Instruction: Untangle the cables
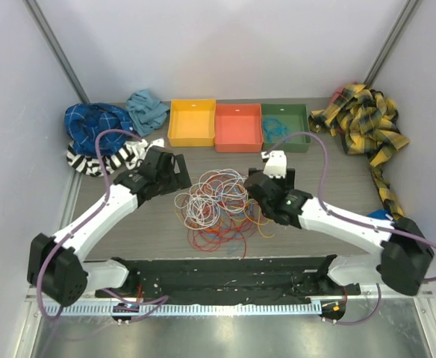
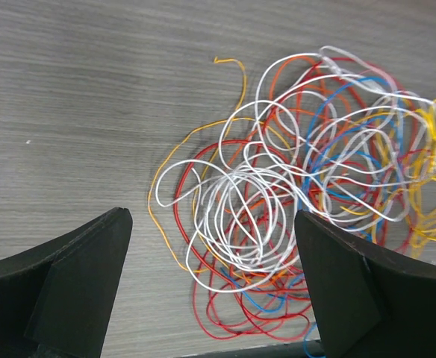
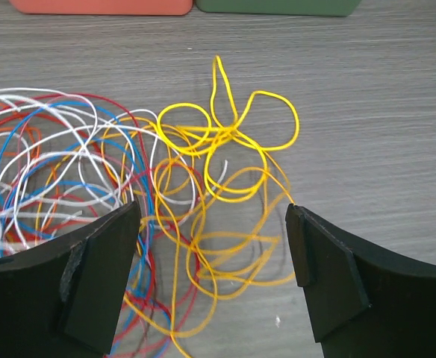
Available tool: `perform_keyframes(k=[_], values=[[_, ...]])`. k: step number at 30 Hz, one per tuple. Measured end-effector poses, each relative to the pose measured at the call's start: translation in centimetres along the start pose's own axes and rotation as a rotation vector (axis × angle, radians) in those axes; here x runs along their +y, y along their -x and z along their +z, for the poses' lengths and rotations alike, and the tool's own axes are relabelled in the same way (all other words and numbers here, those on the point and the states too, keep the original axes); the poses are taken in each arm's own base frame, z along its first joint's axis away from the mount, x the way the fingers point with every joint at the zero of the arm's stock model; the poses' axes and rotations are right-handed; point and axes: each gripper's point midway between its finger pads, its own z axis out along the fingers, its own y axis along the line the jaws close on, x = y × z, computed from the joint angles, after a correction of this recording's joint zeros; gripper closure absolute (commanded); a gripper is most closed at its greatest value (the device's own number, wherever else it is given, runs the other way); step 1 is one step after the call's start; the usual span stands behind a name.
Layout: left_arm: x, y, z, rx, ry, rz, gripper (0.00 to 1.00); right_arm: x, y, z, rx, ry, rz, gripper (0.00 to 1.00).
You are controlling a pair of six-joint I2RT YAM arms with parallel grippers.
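Note:
A tangle of thin cables (image 1: 216,209) in white, red, orange, blue and yellow lies on the grey table between the two arms. My left gripper (image 1: 175,177) is open at the pile's upper left, above the table; its wrist view shows white loops (image 2: 248,216) and red loops (image 2: 255,309) between its fingers (image 2: 76,276). My right gripper (image 1: 254,186) is open at the pile's right side. Its wrist view shows yellow cable loops (image 3: 225,149) spread between and beyond its fingers (image 3: 330,268), with the mixed tangle (image 3: 46,164) to the left.
Three bins stand at the back: yellow (image 1: 192,123), red (image 1: 238,127), and green (image 1: 285,127) holding a blue cable. Blue and striped cloths (image 1: 102,134) lie back left, a yellow plaid cloth (image 1: 363,123) back right. A black rail (image 1: 225,280) runs along the near edge.

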Motion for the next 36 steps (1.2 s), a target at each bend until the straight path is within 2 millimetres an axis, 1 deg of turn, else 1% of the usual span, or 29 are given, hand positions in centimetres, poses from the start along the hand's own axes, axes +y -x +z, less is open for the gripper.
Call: perform_keyframes(k=[4, 7, 9, 11, 14, 15, 17, 18, 19, 21, 23, 25, 26, 27, 28, 29, 31, 33, 35, 36], values=[[-0.2, 1.3, -3.0, -0.082, -0.056, -0.024, 0.03, 2.0, -0.5, 3.3, 0.058, 0.011, -0.002, 0.15], [0.2, 1.1, -4.6, -0.115, -0.083, -0.045, 0.03, 4.0, -0.7, 5.1, 0.087, 0.043, -0.023, 0.18], [0.8, 0.5, -4.9, -0.115, -0.084, -0.049, 0.03, 5.7, -0.5, 6.2, 0.098, 0.073, -0.040, 0.18], [1.3, -0.2, -5.0, -0.103, -0.075, -0.046, 0.03, 6.9, -0.4, 6.9, 0.104, 0.096, -0.050, 0.19], [1.9, -1.0, -5.1, -0.088, -0.063, -0.041, 0.02, 8.0, -0.4, 7.5, 0.111, 0.127, -0.061, 0.23], [2.0, -1.0, -5.2, -0.088, -0.063, -0.039, 0.02, 8.1, -0.5, 7.6, 0.115, 0.134, -0.063, 0.23], [2.1, -1.0, -5.4, -0.091, -0.065, -0.037, 0.02, 8.5, -0.5, 7.8, 0.120, 0.145, -0.066, 0.27], [2.1, -1.0, -5.5, -0.094, -0.066, -0.035, 0.01, 8.6, -0.6, 8.0, 0.123, 0.147, -0.069, 0.30], [2.1, -1.0, -5.6, -0.095, -0.067, -0.033, 0.02, 8.7, -0.7, 8.2, 0.127, 0.146, -0.071, 0.37], [2.2, -1.0, -5.6, -0.093, -0.066, -0.026, 0.02, 8.8, -1.2, 8.8, 0.143, 0.144, -0.081, 0.43], [2.2, -1.1, -5.5, -0.092, -0.064, -0.020, 0.01, 8.8, -1.7, 9.5, 0.158, 0.135, -0.089, 0.52], [2.2, -1.1, -5.4, -0.088, -0.061, -0.017, 0.01, 8.8, -2.2, 10.1, 0.176, 0.127, -0.099, 0.62], [2.3, -1.2, -5.3, -0.086, -0.059, -0.015, 0.01, 8.7, -2.5, 10.3, 0.183, 0.124, -0.104, 0.77], [2.3, -1.2, -5.3, -0.084, -0.057, -0.014, 0.01, 8.6, -2.7, 10.4, 0.189, 0.120, -0.106, 0.84], [2.3, -1.2, -5.2, -0.082, -0.056, -0.014, 0.01, 8.4, -2.7, 10.4, 0.193, 0.117, -0.114, 0.93], [2.3, -1.2, -5.2, -0.081, -0.056, -0.014, 0.01, 8.3, -2.7, 10.5, 0.194, 0.113, -0.110, 0.99], [2.3, -1.3, -5.2, -0.081, -0.055, -0.014, 0.01, 8.2, -2.4, 10.4, 0.191, 0.112, -0.108, 0.99], [2.3, -1.3, -5.1, -0.079, -0.054, -0.013, 0.01, 8.2, -1.5, 10.1, 0.184, 0.115, -0.101, 0.99], [2.3, -1.3, -5.1, -0.078, -0.052, -0.013, 0.01, 8.4, 0.3, 9.4, 0.159, 0.127, -0.083, 0.99], [2.3, -1.3, -5.1, -0.077, -0.052, -0.013, 0.01, 8.5, 1.8, 8.9, 0.137, 0.137, -0.067, 0.99]])
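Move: The white strand at the tangle's far right edge lies about 9 cm ahead of the right hand, 7 cm to its left and 8 cm below; from the left hand it is some 21 cm to the right, 7 cm ahead and 7 cm down. The yellow loops lie about 8 cm ahead of the right hand and 1 cm left, the main white coil level with it and 21 cm left, the red bin 25 cm ahead and 11 cm left. The right hand reaches about 9 cm forward and 7 cm left while sinking some 8 cm, passing from the right side of the yellow loops to the tangle's far right edge, tipping its fingers about 10 degrees further down and turning slightly counter-clockwise; there the open fingers shut on a white strand and draw it up some 4 cm. Meanwhile the left hand, still open and empty, rises and backs about 5 cm away from the tangle, drifting a little left, then waits. ##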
